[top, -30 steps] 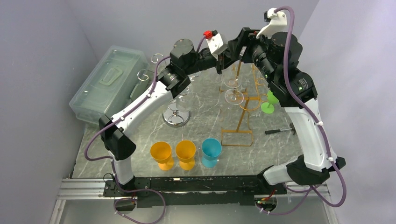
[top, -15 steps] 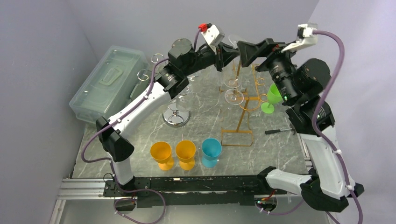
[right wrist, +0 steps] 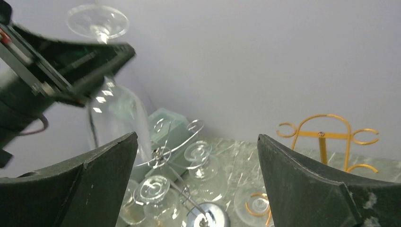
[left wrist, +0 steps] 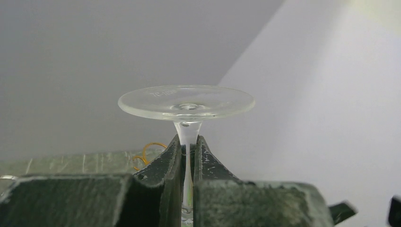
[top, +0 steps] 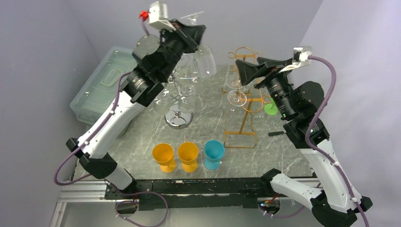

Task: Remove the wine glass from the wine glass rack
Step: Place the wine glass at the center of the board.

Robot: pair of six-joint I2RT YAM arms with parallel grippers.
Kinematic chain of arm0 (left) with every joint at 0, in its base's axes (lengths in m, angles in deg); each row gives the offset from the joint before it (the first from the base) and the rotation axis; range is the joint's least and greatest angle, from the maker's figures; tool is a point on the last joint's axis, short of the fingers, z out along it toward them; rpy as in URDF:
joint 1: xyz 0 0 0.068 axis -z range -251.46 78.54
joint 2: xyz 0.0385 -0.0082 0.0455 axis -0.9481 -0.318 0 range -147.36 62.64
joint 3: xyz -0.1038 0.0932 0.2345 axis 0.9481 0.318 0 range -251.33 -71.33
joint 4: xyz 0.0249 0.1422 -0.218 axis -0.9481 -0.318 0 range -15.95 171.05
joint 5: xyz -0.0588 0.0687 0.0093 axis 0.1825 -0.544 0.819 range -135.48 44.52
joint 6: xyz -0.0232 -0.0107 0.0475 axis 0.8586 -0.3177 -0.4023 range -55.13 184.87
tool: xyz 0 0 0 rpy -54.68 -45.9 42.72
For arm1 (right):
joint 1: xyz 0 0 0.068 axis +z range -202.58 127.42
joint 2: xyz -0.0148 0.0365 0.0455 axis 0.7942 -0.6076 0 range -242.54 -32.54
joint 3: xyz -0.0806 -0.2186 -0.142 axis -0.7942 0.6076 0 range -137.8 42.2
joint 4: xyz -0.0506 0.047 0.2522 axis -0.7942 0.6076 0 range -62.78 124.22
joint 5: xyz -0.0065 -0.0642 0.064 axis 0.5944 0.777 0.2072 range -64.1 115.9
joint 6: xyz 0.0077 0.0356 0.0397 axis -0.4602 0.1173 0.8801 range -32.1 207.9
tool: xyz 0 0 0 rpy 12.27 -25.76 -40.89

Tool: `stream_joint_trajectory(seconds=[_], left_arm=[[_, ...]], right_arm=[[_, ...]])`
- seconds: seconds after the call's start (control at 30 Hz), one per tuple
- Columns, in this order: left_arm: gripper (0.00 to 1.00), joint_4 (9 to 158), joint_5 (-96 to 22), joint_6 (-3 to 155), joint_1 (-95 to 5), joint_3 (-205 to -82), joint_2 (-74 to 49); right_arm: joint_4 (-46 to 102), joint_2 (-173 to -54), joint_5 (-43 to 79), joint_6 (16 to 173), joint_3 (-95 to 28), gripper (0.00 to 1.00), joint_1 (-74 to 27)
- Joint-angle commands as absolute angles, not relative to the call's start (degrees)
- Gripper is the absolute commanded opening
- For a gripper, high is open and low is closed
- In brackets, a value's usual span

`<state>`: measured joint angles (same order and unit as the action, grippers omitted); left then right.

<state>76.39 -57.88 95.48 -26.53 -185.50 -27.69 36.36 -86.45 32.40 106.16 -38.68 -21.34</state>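
My left gripper (top: 196, 29) is raised high above the table's far left, shut on the stem of a clear wine glass (top: 204, 61) that hangs bowl down. In the left wrist view the stem runs between the two fingers and the round foot (left wrist: 186, 102) sits just above them. The gold wine glass rack (top: 247, 116) stands right of centre with two clear glasses (top: 236, 97) hanging on it. My right gripper (top: 248, 59) hovers beside the rack's top, open and holding nothing. The right wrist view shows the held wine glass (right wrist: 116, 111) at the upper left.
A silver rack (top: 178, 118) with several clear glasses stands under the left arm. A clear plastic box (top: 108, 85) lies at the far left. Two orange cups (top: 163, 156) and a blue cup (top: 213, 153) line the front. A green cup (top: 271, 109) and a dark tool (top: 283, 133) lie right.
The left arm has lifted the wine glass up and leftward, away from the gold rack. The right gripper has opened wide and drawn back toward the front.
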Motion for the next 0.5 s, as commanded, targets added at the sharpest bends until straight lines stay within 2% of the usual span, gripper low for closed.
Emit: stream_joint_trajectory(seconds=[0.0,0.13,0.33,0.47], left_arm=[[0.0,71.1,-75.3,112.8,-27.0,-187.1,-22.9],[0.0,66.1,-82.6,124.9,-27.1,-185.7,-20.6],[0.0,65.7,-85.5,138.4,-27.1,-181.3,-18.8],[0.0,67.9,-85.3,141.7,-27.1,-179.5,-18.9]], right_arm=[[27.5,-84.5,26.5,108.8,-33.3,0.99,-21.1],[19.9,-84.3,20.7,111.5,-28.5,0.93,-21.1],[11.8,-86.1,16.4,114.8,-25.1,0.74,-21.0],[9.5,-88.4,15.5,115.7,-25.1,0.7,-20.4]])
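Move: The left hand already holds the clear wine glass upside down by its stem; the open right gripper, its partner, is some 17 cm to its right, 9 cm back and 5 cm lower. From the right hand the wine glass hangs about 9 cm ahead and 16 cm left, near its height. The silver rack stands some 8 cm left of the left hand, 5 cm back and 37 cm below; the gold rack is about 5 cm ahead of the right hand, 3 cm right and 30 cm down. Keeping its pinch on the stem, the left hand carries the wine glass about 8 cm left and rolls it some 35 degrees, left side dipping, with the fingers tipping down, so the bowl swings right and back towards the right gripper. The still empty right hand follows 5 or 6 cm left towards the bowl, sinking 3 to 4 cm, turning counter-clockwise and partly narrowing its jaws. ##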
